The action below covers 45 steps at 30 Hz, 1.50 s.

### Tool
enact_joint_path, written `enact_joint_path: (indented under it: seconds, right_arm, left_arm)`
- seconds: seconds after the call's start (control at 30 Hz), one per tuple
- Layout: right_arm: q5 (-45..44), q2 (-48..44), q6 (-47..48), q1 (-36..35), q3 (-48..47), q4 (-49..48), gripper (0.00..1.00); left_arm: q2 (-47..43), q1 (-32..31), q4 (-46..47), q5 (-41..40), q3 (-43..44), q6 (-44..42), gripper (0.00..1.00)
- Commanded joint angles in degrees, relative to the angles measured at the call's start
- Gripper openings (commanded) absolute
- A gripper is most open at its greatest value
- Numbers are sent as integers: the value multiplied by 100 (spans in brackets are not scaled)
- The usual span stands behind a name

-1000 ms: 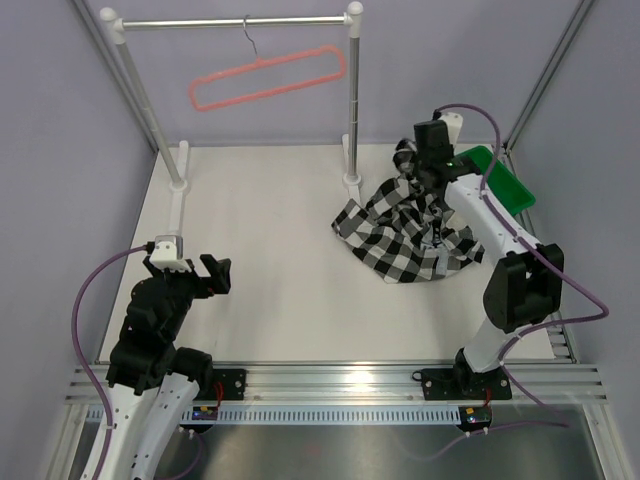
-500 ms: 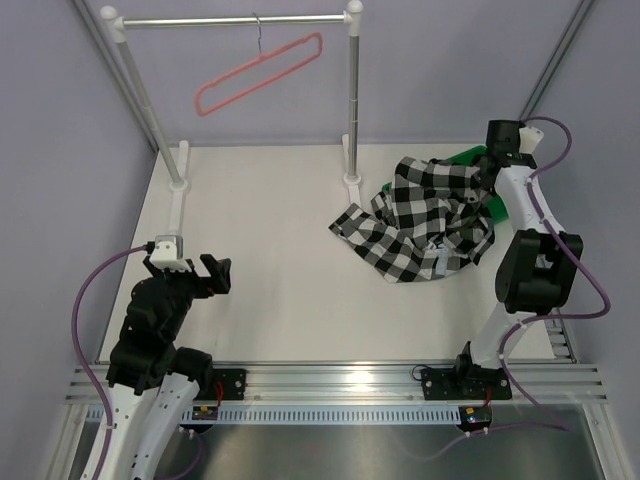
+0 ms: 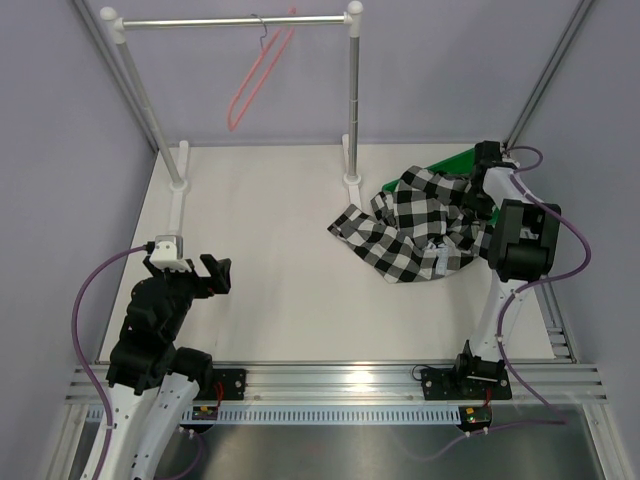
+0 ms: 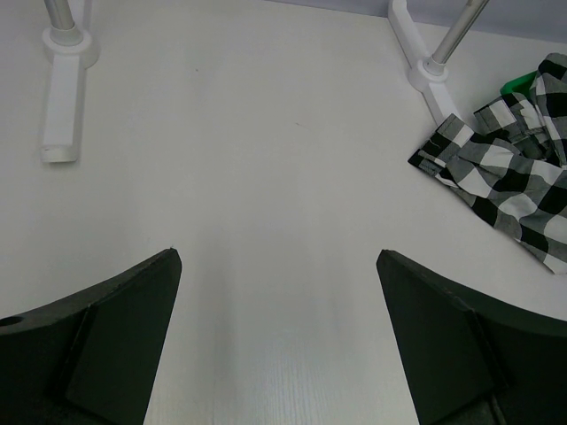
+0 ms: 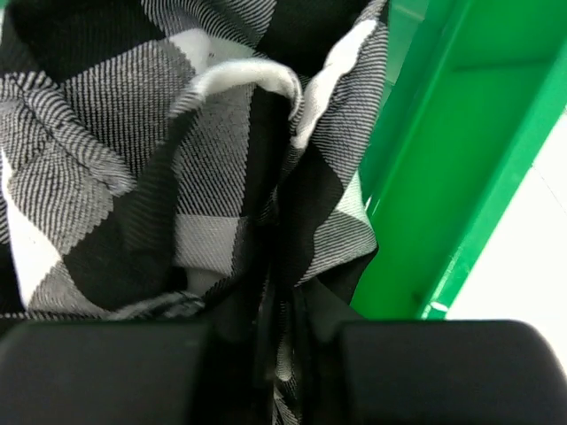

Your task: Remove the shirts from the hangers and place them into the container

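The black-and-white checked shirt (image 3: pixel 420 225) lies crumpled at the right, its far end draped over the green container (image 3: pixel 455 160). My right gripper (image 3: pixel 478 185) is at the tray's near rim, shut on a fold of the shirt (image 5: pixel 177 159), with cloth pinched between the jaws of my right gripper (image 5: pixel 279 354). The container's green wall (image 5: pixel 443 133) is right beside it. The pink hanger (image 3: pixel 255 70) hangs bare on the rail, seen nearly edge-on. My left gripper (image 3: pixel 212 272) is open over bare table at the near left, holding nothing (image 4: pixel 279 266). The shirt's edge (image 4: pixel 505 177) shows far to its right.
A silver rail (image 3: pixel 235 21) on two posts (image 3: pixel 352 100) crosses the back, with white feet (image 3: pixel 180 190) on the table. Grey walls close in on both sides. A slotted metal rail runs along the near edge.
My right arm has swung right and down to the tray. The hanger has swung round on the rail. The left arm has not moved.
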<state>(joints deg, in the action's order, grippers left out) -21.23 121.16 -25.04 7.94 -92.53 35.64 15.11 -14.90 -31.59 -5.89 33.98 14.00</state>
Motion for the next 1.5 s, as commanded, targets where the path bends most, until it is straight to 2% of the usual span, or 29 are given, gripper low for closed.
enact_joint_path:
  seconds: [0.0,0.13,0.17,0.27,0.3,0.43,0.57,0.67,0.73,0.87,1.07,1.2,1.47]
  right_arm:
    - [111,-312,121,23,-459,127,21]
    - [346,-909,157,14,-302,-65,38]
    - [426,-1050,166,5,-240,-118,50]
    - [489,-1647,297,-117,-55,-259,65]
    - [454,-1910,350,-257,-11,-268,76]
    - [208,-2518,789,-776,340,-364,92]
    - [338,-3063,1334,-1777,815,-619,95]
    - [1102,-3301,1721,-2435,1175,-768,99]
    - [1534,-3284,1941,-2735,1351,-804,99]
    - [1640,-2705,2020,-3438,1167,-418,99]
    - [1833,-1711,2064,-3686,1036,-610,99]
    - [1658,-1027,2090,-3695,799,-655,99]
    - [1561,-348,2100,-3686,622,-646,98]
  left_arm:
    - [27,-22,233,-26,-40,59,99]
    - [27,-22,241,-17,-40,59,99]
    - [27,-22,241,-17,-40,59,99]
    - [0,-22,241,-17,-40,59,99]
    - [0,-22,241,-17,-40,59,99]
    - [-17,-22,241,-17,-40,59,99]
    - [-26,-22,233,-17,-40,59,99]
    - [-26,-22,224,-9,-40,59,99]
    - [-17,-22,224,-17,-40,59,99]
    - [-26,-22,224,0,-40,68,99]
    - [-26,-22,215,9,-40,68,99]
    - [-17,-22,215,9,-32,68,99]
    - [0,-31,215,9,-40,68,99]
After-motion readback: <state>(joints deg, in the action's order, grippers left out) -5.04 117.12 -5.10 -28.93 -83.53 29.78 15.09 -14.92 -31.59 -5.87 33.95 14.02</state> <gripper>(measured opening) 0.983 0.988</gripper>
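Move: The shirt's loose sleeve end on the table is my next grip: roughly 32 cm to my right hand's left, 5 cm nearer my base and about 4 cm lower. The middle of the green container lies only some 6 cm left and 3 cm ahead of that hand, slightly below. The rack's right foot is about 33 cm left and 8 cm ahead. From my left hand the sleeve end is about 21 cm ahead, 28 cm right and 22 cm below. My right fingers open wide and let go of the cloth they pinch at the container. I lift that hand about 20 cm, swing it some 32 cm left and a little back over the shirt, turning it some 60 degrees counter-clockwise, then lower it with the fingers still wide until they straddle the loose sleeve near its cuff. ##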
